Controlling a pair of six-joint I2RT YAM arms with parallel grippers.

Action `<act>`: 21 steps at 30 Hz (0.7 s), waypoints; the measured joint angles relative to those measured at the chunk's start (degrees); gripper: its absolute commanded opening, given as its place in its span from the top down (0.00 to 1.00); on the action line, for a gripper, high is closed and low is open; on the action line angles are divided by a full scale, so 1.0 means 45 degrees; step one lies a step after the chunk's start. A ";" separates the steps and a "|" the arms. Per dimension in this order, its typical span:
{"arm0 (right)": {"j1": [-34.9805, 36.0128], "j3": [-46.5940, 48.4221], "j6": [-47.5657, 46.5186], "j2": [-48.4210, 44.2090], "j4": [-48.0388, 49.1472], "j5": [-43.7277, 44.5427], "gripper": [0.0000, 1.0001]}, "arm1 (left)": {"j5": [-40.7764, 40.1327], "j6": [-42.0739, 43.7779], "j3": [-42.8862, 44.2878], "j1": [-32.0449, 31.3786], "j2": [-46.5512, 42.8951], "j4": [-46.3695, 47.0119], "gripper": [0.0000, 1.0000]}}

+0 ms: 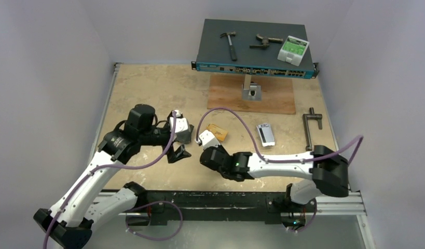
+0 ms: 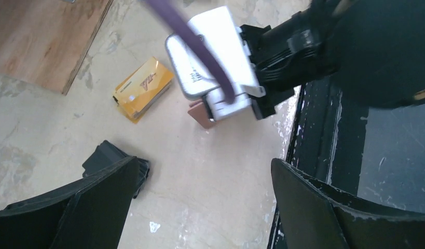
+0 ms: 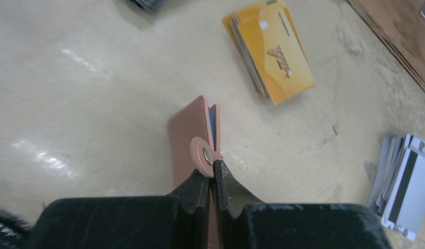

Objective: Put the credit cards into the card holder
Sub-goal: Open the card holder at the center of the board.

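My right gripper [image 3: 214,168] is shut on the salmon-pink card holder [image 3: 188,136], pinching it just below the snap tab [image 3: 205,154]; the holder is held up above the table, slightly parted. An orange-gold stack of credit cards [image 3: 272,52] lies ahead of it to the right. Silver-grey cards [image 3: 402,181] lie further right. My left gripper [image 2: 205,171] hangs open over bare table with nothing between its fingers [image 2: 96,202]. A black card stack [image 2: 114,158] lies partly hidden behind its left finger. From above, the orange cards [image 1: 218,133] and silver cards [image 1: 265,134] sit mid-table.
A network switch [image 1: 254,49] at the back carries a hammer [image 1: 229,44], pliers [image 1: 265,41] and a green-white box [image 1: 293,50]. A wooden board [image 1: 275,96] lies in front of it. A metal handle tool [image 1: 313,122] lies far right. The black base rail [image 2: 303,135] runs along the near edge.
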 measured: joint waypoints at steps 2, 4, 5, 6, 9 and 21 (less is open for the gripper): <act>-0.0005 0.0282 0.0719 0.0879 -0.0695 0.0340 1.00 | -0.0189 0.0359 -0.0311 0.0000 -0.0568 -0.0233 0.00; -0.0024 0.0529 0.1462 0.1583 -0.1151 0.0491 1.00 | -0.0282 0.0928 -0.0622 0.0000 -0.1030 -0.0597 0.00; -0.0083 0.0641 0.1758 0.1817 -0.1316 0.0476 1.00 | -0.0330 0.1200 -0.0782 0.0000 -0.1200 -0.0748 0.00; -0.0131 0.0738 0.2025 0.1982 -0.1452 0.0418 1.00 | -0.0359 0.1520 -0.0996 0.0000 -0.1409 -0.0845 0.00; -0.0330 0.0981 0.2642 0.2045 -0.1656 -0.0083 1.00 | -0.0432 0.2472 -0.1705 0.0000 -0.2079 -0.1112 0.00; -0.0486 0.1938 0.3138 0.0219 -0.1719 -0.1826 1.00 | -0.0568 0.6382 -0.3944 -0.0369 -0.2424 0.0311 0.03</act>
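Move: The card holder is already pinched in the right fingers, its middle some 3 cm below that hand's point and barely 1 cm ahead and 1 cm to the left. From the empty left hand the holder lies about 10 cm to the right, 3 cm ahead and 14 cm below. The black card stack is some 10 cm ahead of the left hand, 2 cm left and 23 cm down; the yellow cards lie 11 cm ahead, 10 cm right and equally low. The card holder, kept shut in the right fingers, dips about 4 cm, then comes up some 7 cm and leftward, that hand tipping and rolling about 15 degrees. The wide-open left hand first eases back and left, then mostly sinks, 8 cm in all, towards the holder's level, rolling about 25 degrees around its finger line; it touches nothing yet. ##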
